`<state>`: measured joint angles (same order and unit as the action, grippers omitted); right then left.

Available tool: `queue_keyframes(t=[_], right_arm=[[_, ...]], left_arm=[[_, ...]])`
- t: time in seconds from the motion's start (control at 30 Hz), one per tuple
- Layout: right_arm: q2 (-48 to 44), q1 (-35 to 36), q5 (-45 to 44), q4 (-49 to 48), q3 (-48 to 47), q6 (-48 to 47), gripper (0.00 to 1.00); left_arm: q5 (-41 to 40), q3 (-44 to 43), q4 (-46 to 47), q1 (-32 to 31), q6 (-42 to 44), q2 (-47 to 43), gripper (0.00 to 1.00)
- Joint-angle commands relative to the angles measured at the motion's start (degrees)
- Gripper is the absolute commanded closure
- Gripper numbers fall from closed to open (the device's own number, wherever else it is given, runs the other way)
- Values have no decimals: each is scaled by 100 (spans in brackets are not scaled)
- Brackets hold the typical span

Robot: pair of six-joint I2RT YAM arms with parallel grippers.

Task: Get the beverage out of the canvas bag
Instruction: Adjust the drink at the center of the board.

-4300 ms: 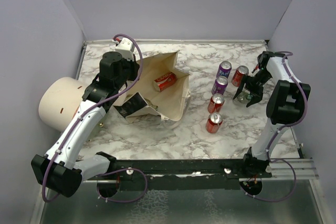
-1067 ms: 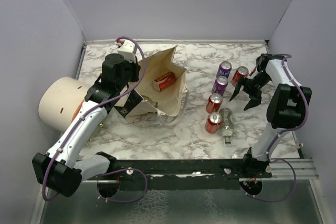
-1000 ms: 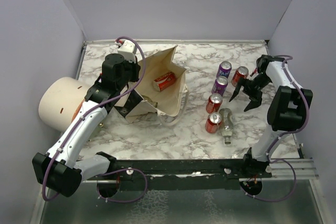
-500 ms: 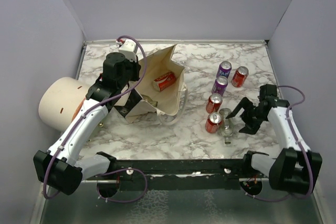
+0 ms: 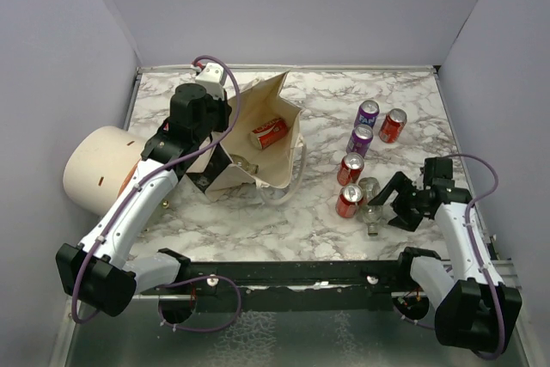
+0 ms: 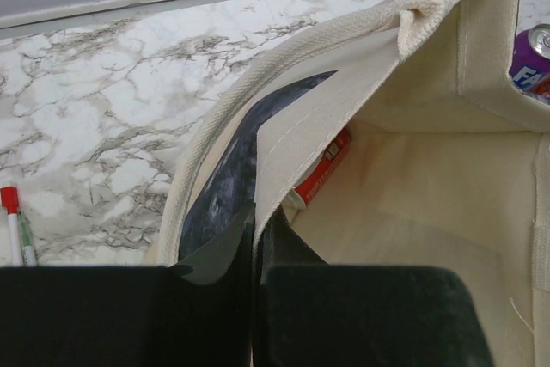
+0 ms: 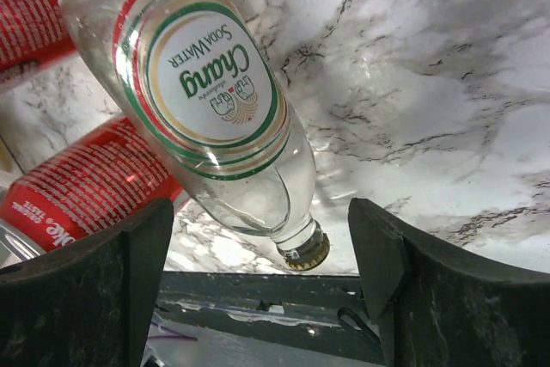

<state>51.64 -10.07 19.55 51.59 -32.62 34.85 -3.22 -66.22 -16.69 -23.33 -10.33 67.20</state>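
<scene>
The canvas bag (image 5: 273,157) stands open on the marble table, left of centre. A beverage, a red can (image 5: 269,133), lies on its side inside it, and the left wrist view shows the red can (image 6: 324,167) past the cloth. My left gripper (image 5: 212,129) is shut on the canvas bag's rim (image 6: 284,139), the cloth pinched between its jaws at the gripper (image 6: 256,231). My right gripper (image 5: 391,201) stands open low at the near right. A clear glass soda bottle (image 7: 206,100) lies by it, its neck between the spread fingers, untouched.
Two purple cans (image 5: 368,113) (image 5: 359,139) and three red cans (image 5: 393,125) (image 5: 352,168) (image 5: 349,200) stand right of the bag. The glass bottle (image 5: 370,204) lies beside the nearest red can. A cream cylinder (image 5: 94,169) lies at the left edge. A red-capped pen (image 6: 12,223) lies left of the bag.
My right arm has swung from the back right, beside the cans, down to the near right by the lying bottle. The left arm and the bag have kept still.
</scene>
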Motion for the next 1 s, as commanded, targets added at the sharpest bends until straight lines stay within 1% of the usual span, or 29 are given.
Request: queue_keyframes(t=[0.0, 0.07, 0.23, 0.3, 0.4, 0.53, 0.63, 0.7, 0.8, 0.9, 0.97], right_arm=[[56, 22, 298, -72, 108, -265, 20], [245, 22, 423, -72, 143, -369, 27], [613, 39, 870, -210, 339, -650, 36], [693, 65, 881, -208, 435, -615, 36], [824, 124, 800, -248, 545, -503, 31], [1039, 136, 749, -394, 720, -368, 28], [1315, 137, 620, -496, 769, -244, 28], [1379, 139, 526, -556, 794, -146, 30], [1397, 141, 472, -673, 876, -49, 39], [1359, 141, 243, -753, 870, 86, 42], [1174, 142, 139, -764, 864, 167, 45]], left_arm=[[193, -214, -156, -5, -81, 14, 100], [209, -226, -184, -6, -78, -4, 100], [190, -234, -222, -5, -66, -57, 100], [208, -217, -209, -9, -99, -66, 100], [226, -195, -188, -11, -129, -67, 100], [238, -195, -177, -10, -147, -84, 100], [186, -224, -201, -9, -90, -131, 100], [114, -235, -235, -5, -56, -166, 100], [52, -243, -259, -5, 11, -211, 100], [34, -244, -265, -6, 33, -225, 100], [-5, -271, -260, -5, 47, -212, 100]])
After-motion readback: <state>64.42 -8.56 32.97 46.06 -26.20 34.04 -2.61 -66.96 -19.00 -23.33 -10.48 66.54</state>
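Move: The right hand is open above and to the right of the lying glass bottle, whose middle is about 3 cm ahead, 5 cm left and 4 cm below; the capped neck points back towards the robot. The nearer red can stands 10 cm left and 2 cm ahead, the next red can 9 cm left and 12 cm ahead, both about level in height. From the left hand the bottle lies about 37 cm right, 16 cm back and well below. The right fingers come into contact with the glass bottle near its shoulder and neck, one on either side and partly closed. The hand reaches it by going left about 4 cm while sinking some 3 cm and easing back towards the capped end, tilting so that the fingertips swing left and a little back. ##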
